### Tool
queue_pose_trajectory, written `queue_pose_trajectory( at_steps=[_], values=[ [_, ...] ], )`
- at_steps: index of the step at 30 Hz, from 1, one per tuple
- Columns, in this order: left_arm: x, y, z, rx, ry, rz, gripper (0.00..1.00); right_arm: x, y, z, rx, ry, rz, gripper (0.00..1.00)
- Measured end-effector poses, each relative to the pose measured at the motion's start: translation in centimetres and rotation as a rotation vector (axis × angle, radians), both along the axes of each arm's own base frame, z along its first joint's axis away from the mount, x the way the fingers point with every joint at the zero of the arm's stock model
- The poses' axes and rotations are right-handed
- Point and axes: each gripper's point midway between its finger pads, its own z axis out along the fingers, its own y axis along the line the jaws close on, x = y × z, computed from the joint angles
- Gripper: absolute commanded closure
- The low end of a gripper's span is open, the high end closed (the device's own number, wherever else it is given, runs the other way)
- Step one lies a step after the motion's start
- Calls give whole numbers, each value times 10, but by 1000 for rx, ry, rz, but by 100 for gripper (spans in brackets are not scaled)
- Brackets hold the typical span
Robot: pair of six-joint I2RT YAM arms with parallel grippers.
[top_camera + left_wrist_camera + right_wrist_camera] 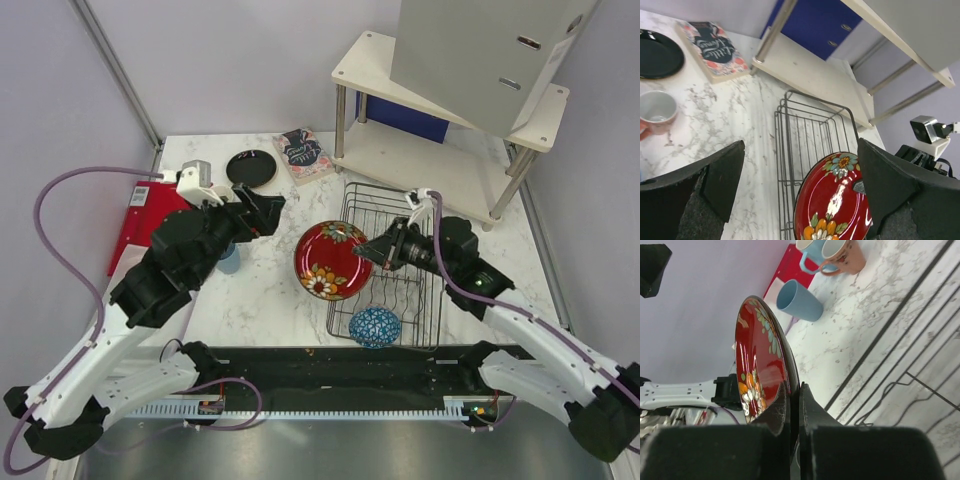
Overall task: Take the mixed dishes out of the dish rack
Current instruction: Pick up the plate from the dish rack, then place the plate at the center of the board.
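Observation:
My right gripper (368, 250) is shut on the rim of a red floral plate (330, 260), which it holds face up over the left side of the black wire dish rack (390, 215). In the right wrist view the two fingers (785, 402) pinch the plate's rim (760, 360). My left gripper (268, 212) stands wide open left of the plate and holds nothing; its wrist view shows the plate (835, 205) near the right finger (900, 190). A blue-and-white bowl (375, 327) sits at the rack's near end.
On the table left of the rack are a black plate (250, 167), a salmon mug (655, 112), a light-blue cup (797, 300), a red folder (140, 225) and a booklet (303, 155). A white two-tier shelf (440, 150) stands behind the rack.

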Motion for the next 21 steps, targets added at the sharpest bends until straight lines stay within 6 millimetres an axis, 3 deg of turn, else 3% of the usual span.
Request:
queue_pose_trajectory(
  at_steps=[9, 17, 21],
  values=[
    [-7, 47, 8, 6, -25, 172, 1, 32, 71, -16, -21, 170, 168, 100],
    [-13, 58, 13, -7, -39, 191, 2, 70, 134, -28, -99, 172, 272, 100],
    [-16, 60, 5, 14, -21, 192, 2, 82, 150, -52, -223, 154, 297, 96]
  ],
)
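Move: The right hand already holds the red plate by its right rim. The bare worktop left of the rack lies about 21 cm to its left, 16 cm ahead and 22 cm below. The blue cup is some 35 cm left and 9 cm ahead, the orange cup about 31 cm left and 25 cm ahead; the black plate is roughly 32 cm left and 38 cm ahead. From the left hand, that bare worktop is about 13 cm ahead, 1 cm left and 34 cm below. Keeping the red plate's rim pinched in shut fingers, the right hand sweeps about 15 cm left and 8 cm forward, off the rack's side and over the bare worktop towards the blue and orange cups, sinking some 5 cm, mostly late, while the wrist turns about 15 degrees counter-clockwise and rolls its left side down. The left hand, already open and free of the plate, draws some 6 cm further left ahead of it, slowing to a near stop with fingers still wide. ##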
